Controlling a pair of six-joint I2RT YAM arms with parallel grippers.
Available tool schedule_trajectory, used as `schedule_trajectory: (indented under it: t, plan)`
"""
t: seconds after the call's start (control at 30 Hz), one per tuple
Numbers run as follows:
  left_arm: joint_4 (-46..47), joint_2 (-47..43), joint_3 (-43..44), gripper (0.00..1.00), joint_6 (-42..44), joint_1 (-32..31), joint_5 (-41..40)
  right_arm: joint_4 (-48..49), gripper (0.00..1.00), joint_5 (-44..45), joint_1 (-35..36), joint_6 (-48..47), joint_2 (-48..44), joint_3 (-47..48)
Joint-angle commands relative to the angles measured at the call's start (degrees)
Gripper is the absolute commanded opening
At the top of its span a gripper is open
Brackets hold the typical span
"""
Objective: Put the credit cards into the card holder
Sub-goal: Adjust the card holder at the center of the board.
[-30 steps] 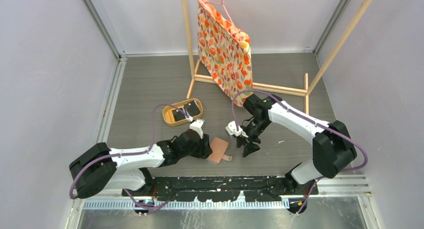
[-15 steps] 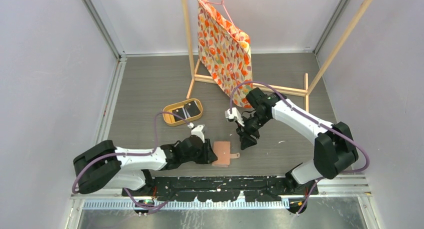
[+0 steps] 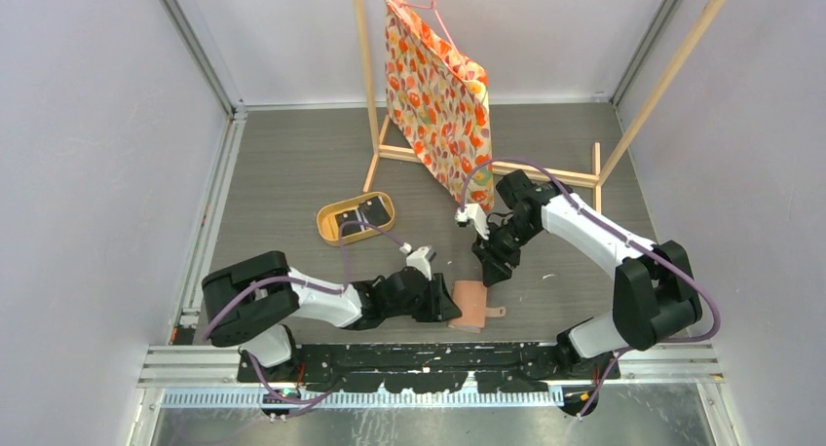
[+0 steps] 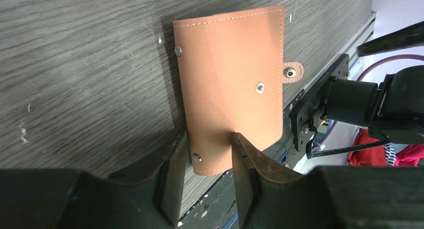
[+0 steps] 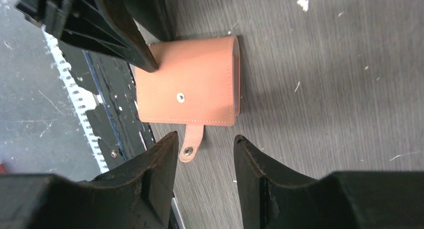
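Note:
The salmon-brown card holder (image 3: 470,307) lies folded shut near the table's front edge, its snap tab (image 5: 189,143) loose. My left gripper (image 3: 443,308) comes in low from the left. It is partly open at the holder's near corner (image 4: 212,156): one finger sits at the side edge and the other presses into the leather face. My right gripper (image 3: 490,271) hovers open just behind the card holder (image 5: 187,81), with only table and the tab's tip between its fingers (image 5: 205,139). Dark credit cards (image 3: 356,215) lie in the oval tray (image 3: 326,227).
A floral bag (image 3: 438,86) hangs from a wooden rack (image 3: 531,171) at the back. The black base rail (image 3: 438,353) runs directly in front of the card holder. Walls close in the left and right sides.
My left gripper has slid right along the front edge and taken the card holder with it, turning it. The right gripper has drawn back and to the right.

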Motion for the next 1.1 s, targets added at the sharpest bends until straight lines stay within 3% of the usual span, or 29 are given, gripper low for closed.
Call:
schedule_trajectory:
  t: [0.0,0.13,0.27,0.4,0.47,0.53,0.6,0.67,0.83,1.07]
  plan:
    - [-2.5,-4.4,-1.5,0.42,2.4,-0.2,-2.6,-2.7,0.5,2.7,-0.1,-2.2,-1.6,-0.9]
    - [-11.3,-13.8,-1.5,0.55,12.3,-0.2,-7.7,-4.0,0.51,2.1,0.0,-3.7,-0.8,-0.1]
    - [-15.5,-21.4,-0.6,0.71,32.0,0.5,-7.9,-5.8,0.49,0.8,-0.2,-5.3,-0.5,0.7]
    - [-7.9,-22.0,-1.9,0.73,54.5,0.9,3.2,-8.9,0.49,-1.4,-1.8,-8.1,-1.7,2.8]
    - [-4.8,-20.7,-2.2,0.78,60.6,1.6,8.1,-11.0,0.49,-2.5,-3.3,-10.1,-2.2,3.6]
    - [-2.3,-18.0,-1.8,0.79,66.6,4.8,19.9,-12.8,0.49,-3.8,-5.3,-12.0,-2.7,4.1]
    - [-0.2,-14.2,-0.6,0.78,68.9,9.4,32.1,-14.2,0.49,-4.9,-7.2,-13.7,-3.1,4.3]
    - [-1.5,-10.1,2.2,0.76,70.6,14.2,39.3,-14.6,0.49,-5.2,-8.4,-14.3,-3.5,4.3]
    - [-11.4,-0.6,13.1,0.74,76.7,17.4,46.3,-15.4,0.49,-5.4,-8.5,-15.3,-3.5,4.3]
    - [-13.8,8.0,19.9,0.74,80.3,17.8,52.4,-16.5,0.49,-5.6,-8.5,-16.5,-3.4,4.4]
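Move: Just in front of the left hand lies the closed card holder, its middle about 2 cm ahead, 3 cm to the right and 1 cm below. Its open strap sticks out some 8 cm to that hand's right and 1 cm ahead, 2 cm below. The card tray sits about 20 cm ahead, 21 cm to the left and 2 cm below. From the right hand, the holder lies roughly 5 cm back, 5 cm left and 6 cm down. Opening wide, the left fingers come free of the holder's back-left part, rising about 7 cm and drawing left. The hand then swings forward about 5 cm and dips partway down, easing back right and rolling some 70 degrees clockwise, to hover by the holder's forward-left corner. The right hand dips briefly, then moves right and up away from the holder, still half open. ##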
